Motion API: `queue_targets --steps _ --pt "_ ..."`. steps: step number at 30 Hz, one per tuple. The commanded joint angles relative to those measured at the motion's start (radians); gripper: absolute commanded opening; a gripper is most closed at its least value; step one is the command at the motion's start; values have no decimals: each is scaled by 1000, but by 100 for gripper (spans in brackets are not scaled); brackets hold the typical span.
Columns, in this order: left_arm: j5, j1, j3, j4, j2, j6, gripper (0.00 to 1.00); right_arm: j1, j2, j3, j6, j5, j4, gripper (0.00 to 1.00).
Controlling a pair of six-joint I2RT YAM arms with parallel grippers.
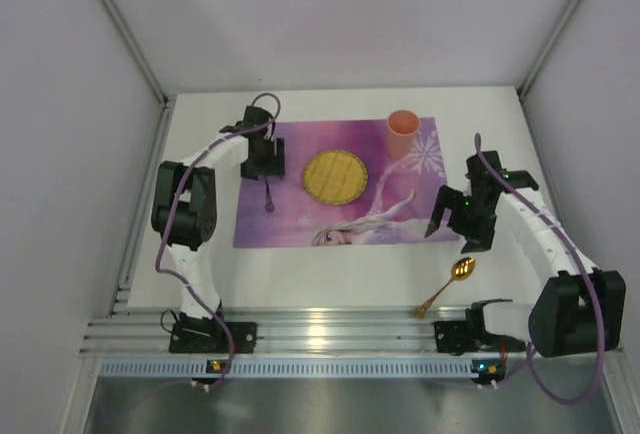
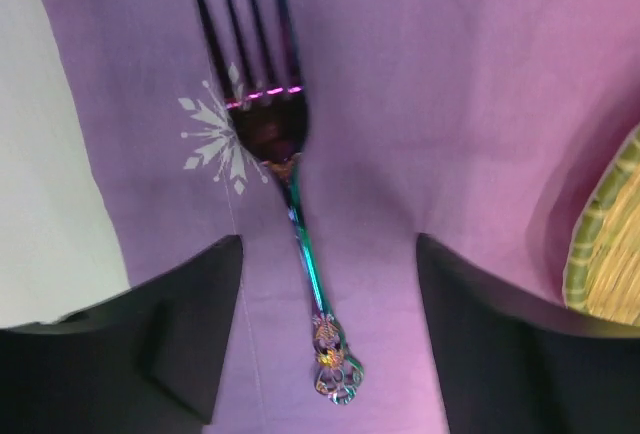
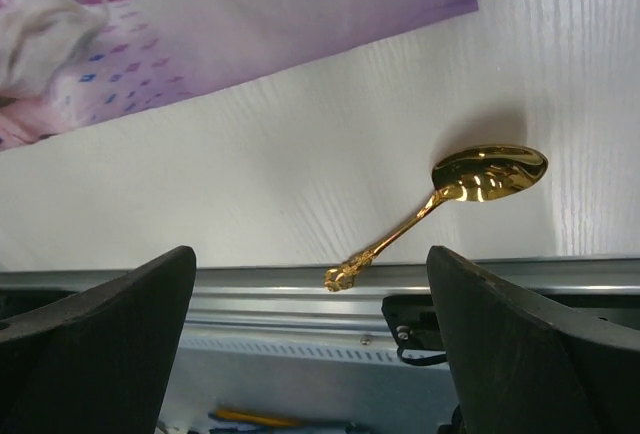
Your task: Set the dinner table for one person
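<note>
The white dinner table (image 1: 330, 279) carries a purple printed placemat (image 1: 340, 186). On the mat are a round yellow plate (image 1: 335, 176), a pink cup (image 1: 402, 124) and a dark iridescent fork (image 1: 268, 194). My left gripper (image 1: 267, 170) is open just above the fork (image 2: 270, 134); the fork lies flat on the mat (image 2: 440, 104), its handle end between the spread fingers (image 2: 150, 344), untouched. A gold spoon (image 1: 447, 284) lies on the bare table in front of the mat, by its right corner. My right gripper (image 1: 453, 229) is open and empty above the table, with the spoon (image 3: 480, 179) ahead to its right.
A ribbed aluminium rail (image 1: 330, 332) runs along the near edge, and the spoon's handle tip reaches it (image 3: 340, 276). Grey walls close in the table on three sides. The plate's rim (image 2: 600, 234) is close to the right of my left gripper.
</note>
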Motion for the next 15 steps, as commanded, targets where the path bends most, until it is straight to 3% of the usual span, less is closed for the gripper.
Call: queue_targets --steps 1,2,4,6,15 --pt "34 12 34 57 9 -10 79 -10 26 -99 41 21 -7 100" --pt "30 12 33 59 12 -16 90 -14 19 -151 67 14 4 100" --pt "27 12 28 56 7 -24 94 -19 2 -191 91 9 18 100" --pt "25 12 16 53 -3 -28 95 -25 -7 -234 123 15 21 99" --pt "33 12 -21 25 -94 -25 93 -25 -26 -418 234 3 151 77"
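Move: The spoon I want lies some 10 cm behind my right hand, nearly in line with it sideways and about 10 cm below, its bowl outermost and its handle running back to the left. The plate is roughly 22 cm ahead of that hand and 24 cm to its left, the cup about 28 cm ahead and 9 cm left. My left hand has the fork right under its fingers, its middle about 2 cm ahead and 2 cm down; the plate sits some 17 cm to its right, about level. I swing my right hand back about 9 cm and equally far down to the spoon, tipping the fingers some 20 degrees back towards my base and turning a little clockwise, and from halfway the wide-open fingers start to narrow around it. My left hand stays put just over the laid fork, spreading its already parted fingers to nearly full width. ##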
